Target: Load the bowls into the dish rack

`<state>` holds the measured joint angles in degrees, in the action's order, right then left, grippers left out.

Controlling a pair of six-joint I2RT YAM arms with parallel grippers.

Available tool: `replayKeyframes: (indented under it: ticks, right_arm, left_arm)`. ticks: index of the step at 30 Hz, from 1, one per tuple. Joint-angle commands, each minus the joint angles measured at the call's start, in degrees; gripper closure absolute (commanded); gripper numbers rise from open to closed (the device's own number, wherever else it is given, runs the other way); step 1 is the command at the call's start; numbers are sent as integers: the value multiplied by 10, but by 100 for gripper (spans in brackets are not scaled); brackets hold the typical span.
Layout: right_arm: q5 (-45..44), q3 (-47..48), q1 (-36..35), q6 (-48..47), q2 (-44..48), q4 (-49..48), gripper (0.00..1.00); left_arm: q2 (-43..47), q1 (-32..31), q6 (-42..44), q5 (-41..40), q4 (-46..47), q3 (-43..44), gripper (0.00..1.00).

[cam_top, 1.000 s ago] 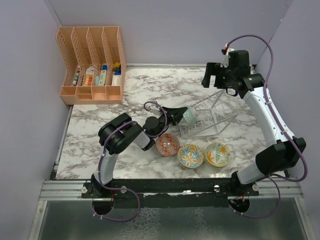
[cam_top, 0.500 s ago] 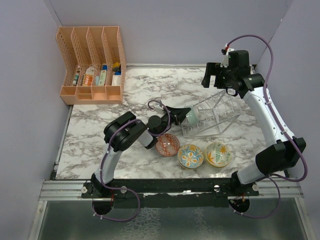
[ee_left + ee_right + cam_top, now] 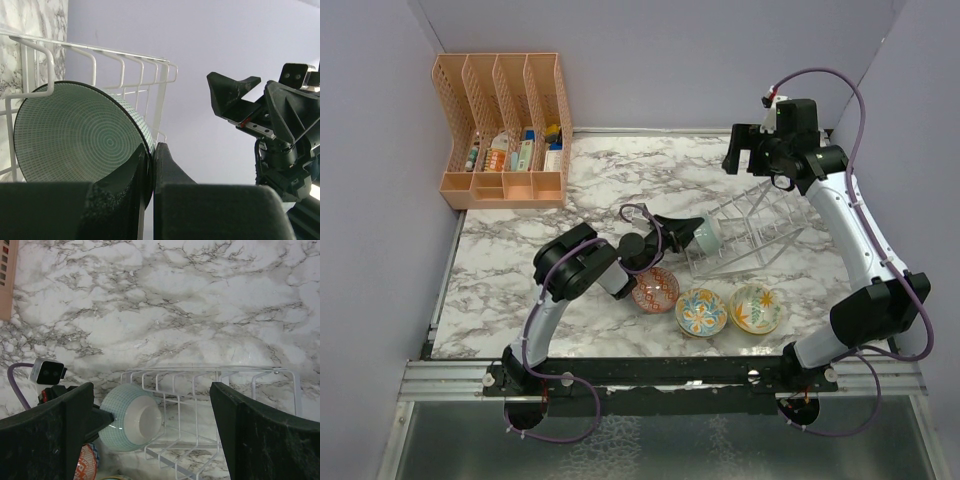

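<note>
My left gripper (image 3: 691, 233) is shut on the rim of the pale teal bowl (image 3: 706, 236), holding it on edge at the left end of the wire dish rack (image 3: 752, 228). In the left wrist view the bowl's ringed inside (image 3: 75, 132) faces the camera, with the gripper (image 3: 151, 150) pinching its rim and rack wires (image 3: 125, 62) behind it. From the right wrist the bowl's foot (image 3: 135, 417) points toward the rack (image 3: 215, 405). My right gripper (image 3: 750, 152) hangs open high above the rack. Red-pink (image 3: 654, 289), blue-orange (image 3: 701, 311) and yellow (image 3: 755, 308) bowls sit on the table in front.
An orange slotted file organizer (image 3: 505, 125) with small items stands at the back left. Purple walls close in the marble table (image 3: 520, 270) on three sides. The rack sits tilted at the right middle.
My left arm has carried the teal bowl a little to the right, closer against the rack's left end. The right arm has stayed where it was.
</note>
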<state>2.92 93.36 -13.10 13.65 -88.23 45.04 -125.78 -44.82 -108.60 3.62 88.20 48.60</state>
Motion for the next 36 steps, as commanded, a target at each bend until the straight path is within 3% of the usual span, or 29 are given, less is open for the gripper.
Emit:
replayKeyframes:
  ticks: [1, 19, 23, 26, 36]
  right_arm:
    - [18, 20, 3, -6, -7, -5, 0]
    - [37, 31, 3, -8, -17, -6, 0]
    - [41, 31, 3, -8, -14, -7, 0]
    - [43, 33, 3, -8, -13, -7, 0]
    - [48, 36, 3, -8, 1, -7, 0]
  left_arm:
    - [-35, -12, -5, 21, 139, -4, 92]
    - [-30, 1, -12, 52, 137, 4, 42]
    - [-17, 17, -4, 63, 137, -3, 23]
    - [-6, 25, 1, 70, 133, -6, 2]
    - [76, 58, 58, 129, 26, -7, 1]
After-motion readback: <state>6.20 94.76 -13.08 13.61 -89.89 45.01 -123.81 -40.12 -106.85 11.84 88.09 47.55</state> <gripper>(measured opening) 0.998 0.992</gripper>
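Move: About 4 cm to the right of the left hand, some 2 cm nearer the base and 3 cm below, lies the middle of the green bowl, its rim already pinched and set on edge in the dish rack's left end. The rack's middle is roughly 14 cm to the hand's right and 1 cm back; the red bowl is about 14 cm back and 8 cm left. From the idle right hand, the green bowl is some 8 cm back, 9 cm left and 14 cm below. Lowering the green bowl about 2.5 cm farther into the rack's left end, the left hand eases its fingers apart from nearly shut to wide open, letting go of the rim and edging slightly back and right on the way. It then turns and draws off left and up, about 3 cm each way, with hardly any wrist turn. ##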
